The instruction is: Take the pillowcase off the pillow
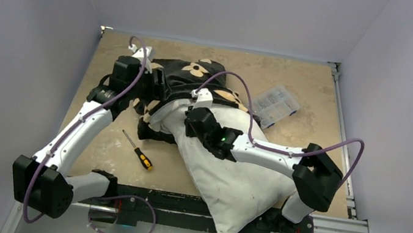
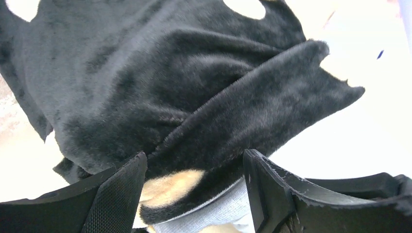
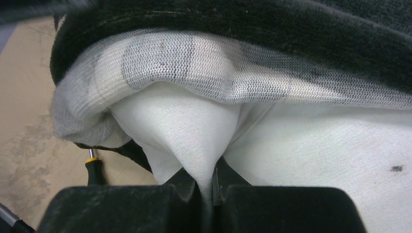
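Note:
The white pillow (image 1: pixel 231 182) lies slantwise on the table, its near corner hanging over the front edge. The black plush pillowcase (image 1: pixel 189 74) with tan motifs covers only its far end, bunched up. My left gripper (image 1: pixel 156 84) is at the pillowcase's left side. In the left wrist view its jaws (image 2: pixel 195 154) stand wide, not yet closed on a thick fold of pillowcase (image 2: pixel 194 97) with pale grey lining showing. My right gripper (image 1: pixel 191 117) sits on the pillow just below the cover's edge. It (image 3: pixel 206 179) is shut, pinching a peak of white pillow (image 3: pixel 316 145) cloth under the pillowcase (image 3: pixel 291 29) rim.
A black and yellow screwdriver (image 1: pixel 140 153) lies on the tan table (image 1: pixel 296 80) left of the pillow, also visible as the screwdriver (image 3: pixel 94 170) in the right wrist view. A clear plastic parts box (image 1: pixel 273 105) sits at the back right. Walls enclose three sides.

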`<state>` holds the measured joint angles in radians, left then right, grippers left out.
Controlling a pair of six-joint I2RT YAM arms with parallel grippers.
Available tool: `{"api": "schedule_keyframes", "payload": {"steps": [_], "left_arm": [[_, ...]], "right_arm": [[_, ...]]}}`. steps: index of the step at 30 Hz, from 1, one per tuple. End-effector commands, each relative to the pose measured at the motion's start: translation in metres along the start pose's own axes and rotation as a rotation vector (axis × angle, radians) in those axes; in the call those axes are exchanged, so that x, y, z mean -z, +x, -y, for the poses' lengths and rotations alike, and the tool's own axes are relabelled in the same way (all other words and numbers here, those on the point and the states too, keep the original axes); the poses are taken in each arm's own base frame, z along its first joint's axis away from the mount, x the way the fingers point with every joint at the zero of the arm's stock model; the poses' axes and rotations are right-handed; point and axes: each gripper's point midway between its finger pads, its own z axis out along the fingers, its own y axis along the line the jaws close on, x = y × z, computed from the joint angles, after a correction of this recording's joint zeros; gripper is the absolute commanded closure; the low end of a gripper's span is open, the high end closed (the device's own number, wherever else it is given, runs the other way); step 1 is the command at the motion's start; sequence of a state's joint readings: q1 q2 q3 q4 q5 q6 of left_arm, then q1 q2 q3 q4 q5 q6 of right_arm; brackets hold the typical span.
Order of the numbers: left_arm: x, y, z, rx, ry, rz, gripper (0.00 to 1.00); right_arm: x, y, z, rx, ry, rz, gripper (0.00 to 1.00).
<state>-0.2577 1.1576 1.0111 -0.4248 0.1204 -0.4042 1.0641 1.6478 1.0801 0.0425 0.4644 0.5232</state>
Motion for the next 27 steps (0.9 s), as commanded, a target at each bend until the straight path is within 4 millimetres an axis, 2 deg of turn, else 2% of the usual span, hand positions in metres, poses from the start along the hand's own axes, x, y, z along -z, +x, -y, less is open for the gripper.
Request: {"api": "schedule_keyframes", "payload": {"steps": [1,5,9,15,17,18,20,24,25,27], "left_arm": [[0.004,-0.001,0.011,-0.148,-0.009,0.007,0.28],[0.007,0.006,0.037,-0.243,0.056,-0.010,0.28],[0.004,0.011,0.048,-0.307,0.061,-0.025,0.28],[-0.009,0.028,0.045,-0.403,-0.017,-0.079,0.26],[-0.015,0.036,0.037,-0.432,-0.073,-0.114,0.27],[-0.018,0.038,0.030,-0.440,-0.118,-0.123,0.30],[-0.022,0.036,0.015,-0.447,-0.215,-0.132,0.46],[-0.018,0.012,-0.003,-0.441,-0.382,-0.076,0.95],[-0.015,0.003,-0.005,-0.433,-0.413,-0.048,1.00],[-0.010,-0.015,-0.011,-0.425,-0.482,0.012,1.00]], "right_arm": [[0.013,-0.018,0.000,-0.009,-0.038,0.035,1.00],[0.017,-0.018,0.001,-0.015,-0.053,0.038,1.00],[0.018,-0.018,0.002,-0.023,-0.058,0.041,1.00],[0.023,-0.024,-0.002,-0.039,-0.083,0.061,1.00],[0.027,-0.028,-0.003,-0.047,-0.097,0.075,1.00],[0.029,-0.031,-0.004,-0.053,-0.103,0.084,1.00],[0.035,-0.038,-0.003,-0.066,-0.112,0.104,1.00],[0.049,-0.053,0.003,-0.104,-0.116,0.147,1.00],[0.052,-0.057,0.008,-0.116,-0.111,0.158,1.00],[0.061,-0.068,0.016,-0.145,-0.106,0.187,1.00]]}}
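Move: Just to the left hand's right, about 4 cm over, 1 cm back and 5 cm below, lies the pillowcase's near hem, with the screwdriver on the table some 17 cm back, 3 cm left and 20 cm down. From the right hand, which already pinches the white pillow, that hem is about 5 cm ahead, 7 cm left and slightly above. The pillow's bulk spreads roughly 9 cm back and 14 cm right of the right hand, some 7 cm lower. Swinging about 5 cm right and a little back, the left hand, open, sinks some 4 cm onto the pillowcase hem while rolling its left side up by nearly 30 degrees; then it shuts on the fold and eases forward and back left. The right hand keeps its pinch on the pillow, lifting and drawing it 2 to 3 cm right and slightly back. ##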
